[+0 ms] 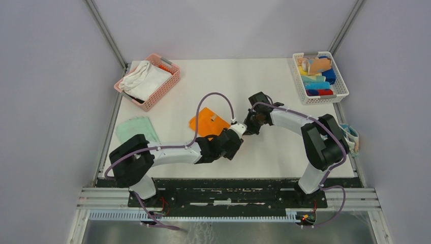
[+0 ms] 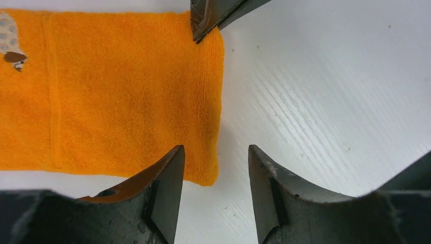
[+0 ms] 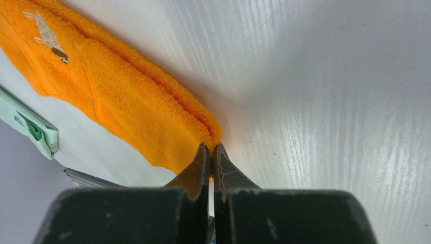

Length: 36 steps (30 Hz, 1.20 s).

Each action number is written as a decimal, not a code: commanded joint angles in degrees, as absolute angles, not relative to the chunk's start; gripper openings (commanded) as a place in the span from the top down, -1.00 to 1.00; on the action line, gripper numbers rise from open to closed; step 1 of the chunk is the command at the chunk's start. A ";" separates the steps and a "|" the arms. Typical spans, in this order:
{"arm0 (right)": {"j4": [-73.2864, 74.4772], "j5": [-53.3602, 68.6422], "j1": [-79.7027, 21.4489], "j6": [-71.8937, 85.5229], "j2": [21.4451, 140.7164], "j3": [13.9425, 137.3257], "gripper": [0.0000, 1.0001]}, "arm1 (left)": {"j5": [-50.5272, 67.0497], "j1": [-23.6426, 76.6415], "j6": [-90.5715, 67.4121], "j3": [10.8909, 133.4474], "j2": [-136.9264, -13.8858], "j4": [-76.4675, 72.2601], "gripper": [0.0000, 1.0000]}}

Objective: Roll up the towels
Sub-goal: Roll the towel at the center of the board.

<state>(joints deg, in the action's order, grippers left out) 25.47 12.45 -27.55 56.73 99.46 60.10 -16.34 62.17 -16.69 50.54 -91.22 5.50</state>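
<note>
An orange towel (image 1: pixel 206 122) lies flat on the white table, folded double, with a small patch near one end (image 2: pixel 9 43). My right gripper (image 3: pixel 211 147) is shut on the far right corner of the orange towel (image 3: pixel 137 112), pinching its folded edge. My left gripper (image 2: pixel 216 152) hangs open just above the near right corner of the orange towel (image 2: pixel 112 91); nothing sits between its fingers. In the top view both grippers (image 1: pixel 238 132) (image 1: pixel 251 124) meet at the towel's right edge. A mint green towel (image 1: pixel 134 128) lies flat at the left.
A pink mesh basket (image 1: pixel 170 84) with a white cloth stands at the back left. A white basket (image 1: pixel 339 86) with several rolled cloths stands at the back right. A white and teal cloth (image 1: pixel 350 136) lies at the table's right edge.
</note>
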 commanded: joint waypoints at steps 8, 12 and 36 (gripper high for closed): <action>28.93 16.34 -24.45 57.14 98.97 62.90 1.00 | -41.92 72.30 -8.29 58.83 -102.14 5.12 -0.13; 28.36 17.23 -24.18 57.29 99.46 62.58 0.99 | -46.16 74.73 -7.65 61.36 -105.66 5.68 -0.11; 26.71 18.37 -22.24 56.49 98.24 61.56 0.89 | -52.25 75.26 -12.74 65.51 -111.81 13.83 0.78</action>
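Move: The orange towel's free near corner lies some 4 cm below the left hand, about 1 cm ahead and 1 cm to its left. The right gripper, already pinching the folded end, is about 8 cm ahead and 8 cm right of the left hand; the towel's pale motif is 14 cm ahead, 6 cm left. From the right hand, that corner is roughly 7 cm back, 9 cm left, a centimetre lower. Left hand sinks about 3 cm, tilting 40 degrees, and pinches the near corner; right, still pinching, draws right. ##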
